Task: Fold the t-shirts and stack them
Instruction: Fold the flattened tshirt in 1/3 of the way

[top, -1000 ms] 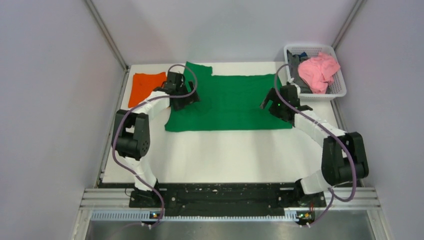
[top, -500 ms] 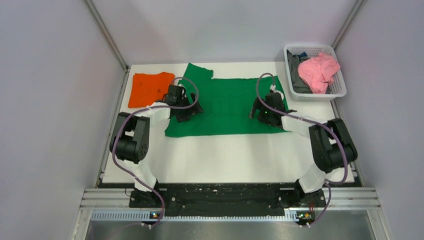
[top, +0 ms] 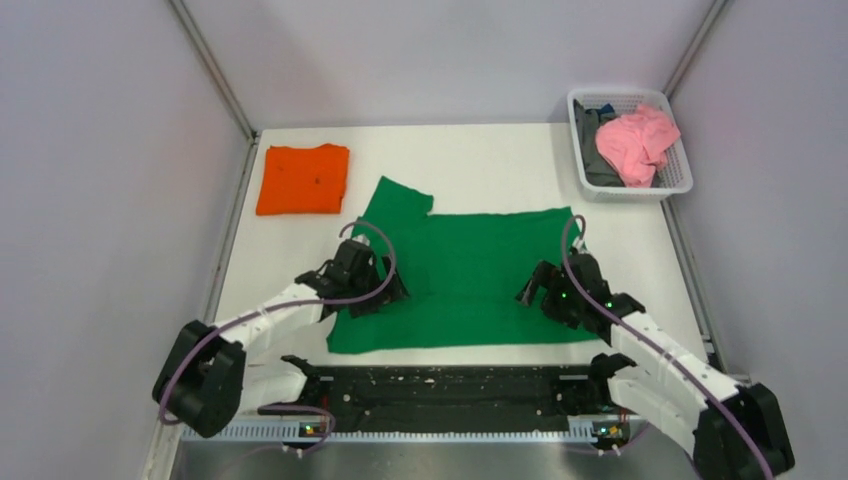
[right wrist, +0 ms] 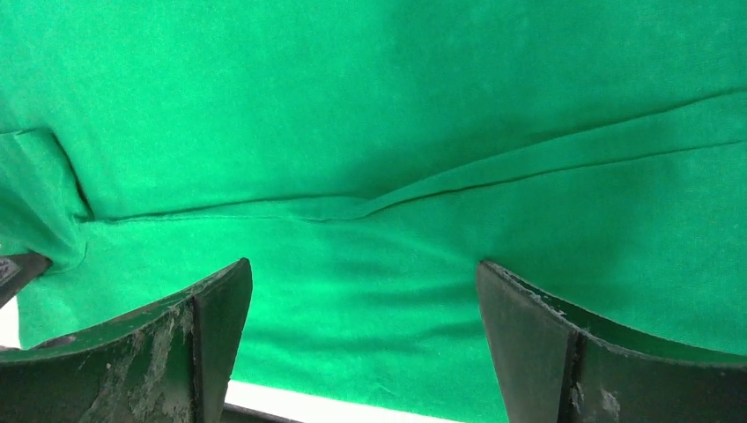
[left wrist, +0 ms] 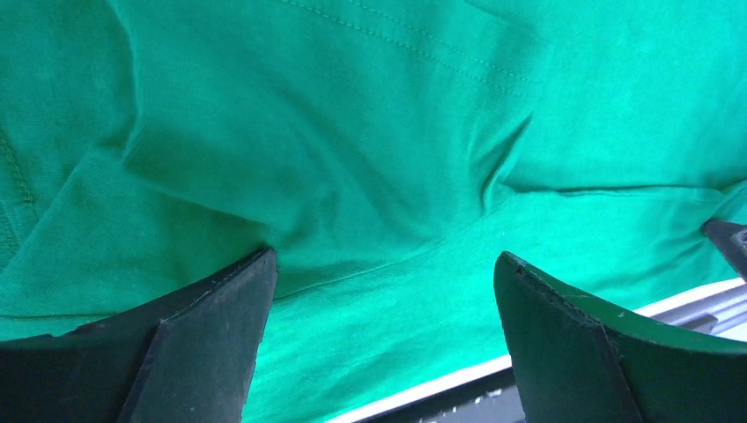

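The large green t-shirt lies flat near the table's front edge, partly folded, with one sleeve sticking out at its far left. The orange t-shirt sits folded at the far left, apart from it. My left gripper rests over the green shirt's left part and my right gripper over its right part. In the left wrist view the left gripper is open, with creased green cloth spread under it. The right gripper is open too, over a fold line in the shirt. Neither pinches cloth.
A white basket at the far right corner holds a pink cloth and dark garments. Grey walls close in the left and right sides. The white table shows bare behind the green shirt. A black rail runs along the near edge.
Both arms drew back toward the near edge, and the green shirt slid along with them from the far half of the table. The orange shirt now shows whole. Both grippers stayed open.
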Available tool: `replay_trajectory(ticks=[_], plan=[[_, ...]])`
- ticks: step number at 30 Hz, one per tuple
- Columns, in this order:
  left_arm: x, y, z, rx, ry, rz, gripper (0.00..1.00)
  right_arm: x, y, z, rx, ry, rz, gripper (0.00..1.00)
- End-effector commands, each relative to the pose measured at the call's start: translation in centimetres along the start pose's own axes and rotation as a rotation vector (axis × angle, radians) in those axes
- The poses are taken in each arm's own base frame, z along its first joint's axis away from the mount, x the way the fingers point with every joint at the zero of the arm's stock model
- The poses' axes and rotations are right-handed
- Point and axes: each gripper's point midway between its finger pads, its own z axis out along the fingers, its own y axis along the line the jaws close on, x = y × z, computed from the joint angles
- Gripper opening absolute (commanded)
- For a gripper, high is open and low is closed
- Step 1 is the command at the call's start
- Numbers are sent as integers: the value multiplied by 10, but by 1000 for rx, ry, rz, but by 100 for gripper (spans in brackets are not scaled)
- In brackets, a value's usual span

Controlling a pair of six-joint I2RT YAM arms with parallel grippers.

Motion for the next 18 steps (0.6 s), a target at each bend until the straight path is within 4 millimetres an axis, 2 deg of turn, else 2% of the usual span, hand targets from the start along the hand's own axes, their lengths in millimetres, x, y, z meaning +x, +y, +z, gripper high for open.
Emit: replay_trajectory(ticks=[1, 5, 10, 15, 18], plan=[[37, 41, -16, -143, 55, -84, 99, 54, -41, -27, 132, 169, 43, 97], [36, 34, -37, -111, 40, -84, 99, 47, -28, -40, 63, 135, 46, 97], [15, 16, -61, -58, -32, -40, 99, 11, -5, -57, -5, 2, -3, 98], [-37, -5, -75, -95, -185, 48, 99, -32, 16, -68, -43, -157, -15, 99], [-83, -26, -81, -121, -302, 80, 99, -61, 19, -73, -9, -268, -27, 99]])
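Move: The flattened green t-shirt lies right under both sets of open fingertips. Its middle is about 15 cm to the left hand's right and 5 cm ahead of it, and some 16 cm to the right hand's left and 7 cm ahead. The near table edge it is being dragged to runs straight back, roughly 14 cm from the left hand and 12 cm from the right. The orange folded shirt sits about 31 cm ahead of the left hand and 20 cm to its left. The green t-shirt is still being dragged towards the near table edge under both hands' open fingertips: they slide back together about 5 cm, slowing, the left hand also drifting some 3 cm outward to its left. Then both come free of the cloth, rising about 5 cm while easing a few centimetres forward, fingers staying wide open. ##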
